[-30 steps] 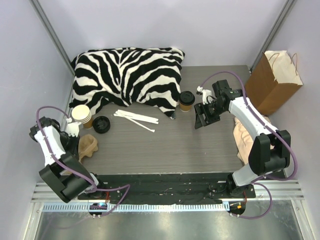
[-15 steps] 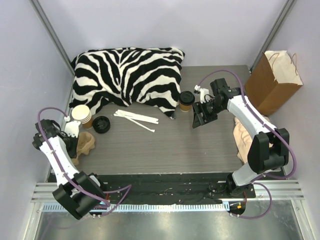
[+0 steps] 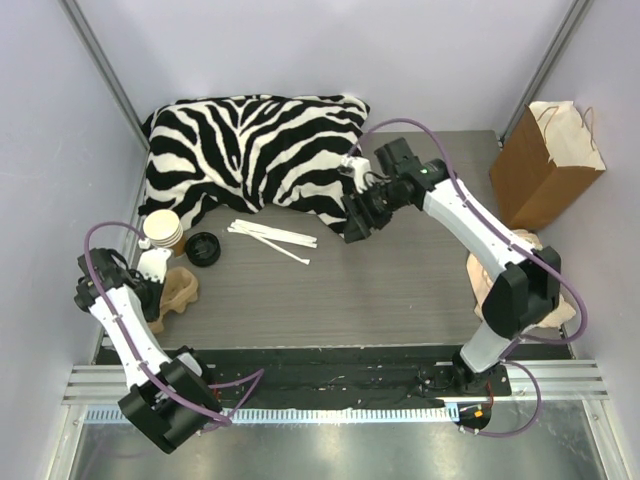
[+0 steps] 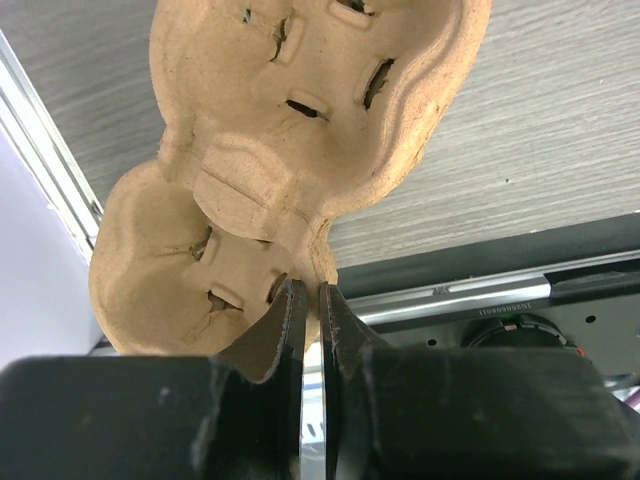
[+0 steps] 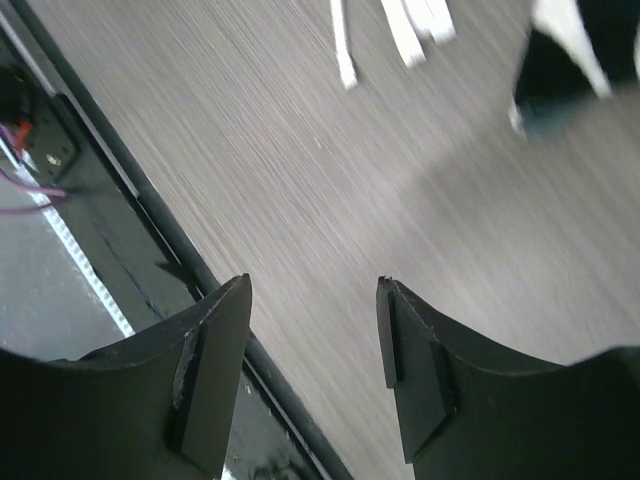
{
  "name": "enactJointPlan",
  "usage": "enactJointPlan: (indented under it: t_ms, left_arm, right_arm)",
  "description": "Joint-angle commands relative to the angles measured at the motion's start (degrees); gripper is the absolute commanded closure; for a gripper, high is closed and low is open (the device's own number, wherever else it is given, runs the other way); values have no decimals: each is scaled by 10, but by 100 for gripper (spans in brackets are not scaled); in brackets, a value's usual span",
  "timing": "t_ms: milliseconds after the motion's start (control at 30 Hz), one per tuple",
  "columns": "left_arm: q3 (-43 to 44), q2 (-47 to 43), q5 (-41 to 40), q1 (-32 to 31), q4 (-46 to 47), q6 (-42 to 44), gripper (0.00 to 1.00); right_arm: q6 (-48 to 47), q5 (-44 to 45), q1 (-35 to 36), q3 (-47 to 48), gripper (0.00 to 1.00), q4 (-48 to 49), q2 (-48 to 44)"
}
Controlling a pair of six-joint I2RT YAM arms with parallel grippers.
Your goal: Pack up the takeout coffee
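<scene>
The takeout coffee shows in no view; my right arm covers the spot by the pillow's corner in the top view. My right gripper (image 3: 352, 222) (image 5: 313, 290) hangs open over bare table with nothing between its fingers. At the left, my left gripper (image 3: 163, 295) (image 4: 310, 292) is shut on the rim of a tan pulp cup carrier (image 3: 183, 288) (image 4: 300, 130), which is held up off the table with its cup wells empty.
A zebra pillow (image 3: 255, 150) fills the back left. A stack of lidless cups (image 3: 162, 228), a loose black lid (image 3: 203, 248) and white stirrers (image 3: 272, 238) (image 5: 342, 45) lie in front of it. A brown paper bag (image 3: 545, 165) stands at the back right.
My right arm has swung left from beside the coffee cup and now covers it, jaws narrowing slightly. The left arm has shifted a little, still pinching the carrier.
</scene>
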Motion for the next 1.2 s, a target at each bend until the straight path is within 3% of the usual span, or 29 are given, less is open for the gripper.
enactJointPlan:
  t_ms: [0, 133, 267, 567, 667, 1000, 1167]
  left_arm:
    - [-2, -27, 37, 4, 25, 25, 100]
    - [-2, -42, 75, 4, 8, 48, 100]
    - [6, -44, 109, 4, -40, 127, 100]
    - [16, -37, 177, -3, -138, 223, 100]
    - [-1, -47, 186, -33, -119, 201, 100]
    - [-57, -72, 113, -267, 94, -23, 100]
    - [-81, -100, 81, -316, 152, -93, 100]
  right_arm:
    - [59, -16, 55, 81, 39, 77, 51]
    - [109, -18, 108, 158, 39, 100, 114]
    - [176, -30, 135, 186, 38, 143, 155]
    - [219, -27, 162, 146, 37, 177, 170]
    - [246, -23, 172, 133, 37, 206, 170]
    - [327, -7, 203, 116, 38, 272, 206]
    - [393, -13, 206, 93, 33, 300, 227]
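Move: The left hand already pinches the carrier tray by the near edge of its waist, the tray's middle about 3 cm ahead of the fingers. From that hand the black lids lie roughly 18 cm ahead, 12 cm right and 7 cm down, the cup stack 20 cm ahead and 4 cm right. From the empty right hand the tray is some 47 cm left, 12 cm back and 10 cm below, the white sticks 20 cm left, 5 cm ahead and 17 cm below. Leftward, fast at first and then slower as it sinks about 3 cm, the open right hand travels some 20 cm towards the tray, tilting a little, fingers kept open. The left hand keeps its pinch and brings the tray about 11 cm right to meet it, swinging it some 30 degrees clockwise and easing forward at the end. ##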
